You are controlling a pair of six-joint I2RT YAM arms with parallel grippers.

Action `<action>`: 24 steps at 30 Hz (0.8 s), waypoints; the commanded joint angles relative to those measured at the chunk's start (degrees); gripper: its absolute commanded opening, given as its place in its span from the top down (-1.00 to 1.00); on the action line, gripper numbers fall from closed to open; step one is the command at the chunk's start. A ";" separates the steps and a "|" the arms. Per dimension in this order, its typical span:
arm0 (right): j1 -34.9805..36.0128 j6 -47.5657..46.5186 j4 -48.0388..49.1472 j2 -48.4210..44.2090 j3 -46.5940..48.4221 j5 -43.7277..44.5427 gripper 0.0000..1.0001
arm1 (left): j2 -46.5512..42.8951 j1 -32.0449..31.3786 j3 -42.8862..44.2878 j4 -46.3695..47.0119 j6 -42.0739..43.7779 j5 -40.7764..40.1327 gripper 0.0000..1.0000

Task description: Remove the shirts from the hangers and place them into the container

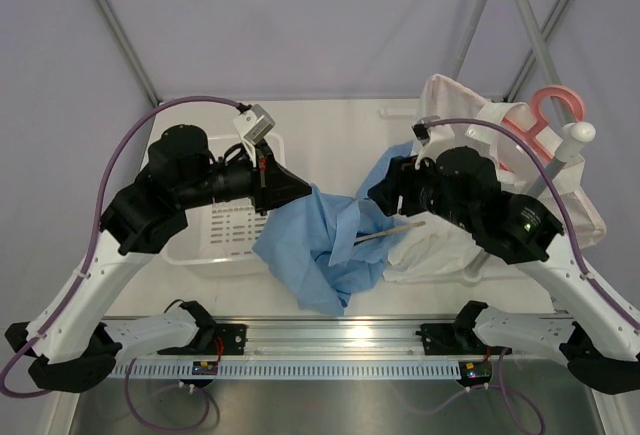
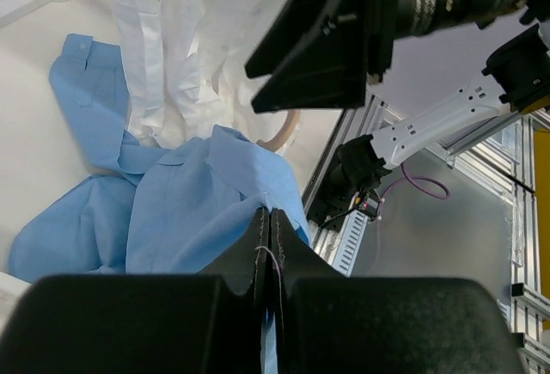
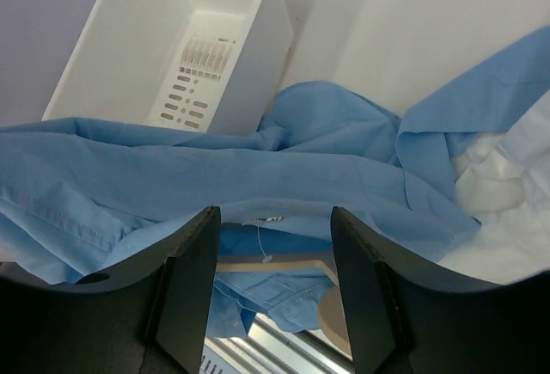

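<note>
The light blue shirt (image 1: 320,250) hangs from my left gripper between the arms, with the tan hanger (image 1: 385,234) still poking out of it. My left gripper (image 2: 269,217) is shut on a fold of this blue shirt (image 2: 172,211). My right gripper (image 3: 273,215) is open, and the collar edge of the blue shirt (image 3: 258,168) runs across between its fingertips, with the tan hanger (image 3: 284,263) just below. The white shirt (image 1: 565,180) hangs at the right on the pink hanger (image 1: 545,115). Left of the blue shirt stands the white container (image 1: 225,230), nothing in it.
A white pole with a round knob (image 1: 578,135) stands beside the pink hanger. Part of the white shirt (image 1: 430,250) pools on the table under my right arm. A metal rail (image 1: 330,340) runs along the near table edge. Grey frame bars rise behind.
</note>
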 commanded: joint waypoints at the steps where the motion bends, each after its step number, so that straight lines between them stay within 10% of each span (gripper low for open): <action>1: 3.24 5.99 0.23 -5.51 -2.30 11.79 -0.25 | 1.29 0.03 1.83 3.47 -0.14 -0.64 1.00; 14: 7.80 6.96 -0.65 -8.95 -0.10 -0.15 -0.26 | 4.19 0.03 6.22 1.45 2.14 -18.97 1.00; 24: 15.02 7.75 -0.12 -5.70 -0.63 9.41 -0.25 | 10.69 0.12 19.31 -0.30 5.13 -27.00 1.00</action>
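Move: The left gripper still pinches the blue shirt. The wooden hanger in it lies about 12 cm to this gripper's right, 3 cm back and 10 cm below; the container's middle is some 18 cm left, 13 cm ahead and 32 cm down. From the open right gripper, the hanger is about 3 cm back, 2 cm right and 7 cm below. The white shirt on the rack is roughly 18 cm right of that gripper, 8 cm ahead and 12 cm lower. Keep the shirt pinched and carry the left gripper forward about 8 cm, dipping slightly before lifting, while swinging it some 20 degrees counter-clockwise. Draw the open right gripper back about 6 cm beside the shirt and hanger, first easing right and up, then left and a little down; leave its fingers apart. ##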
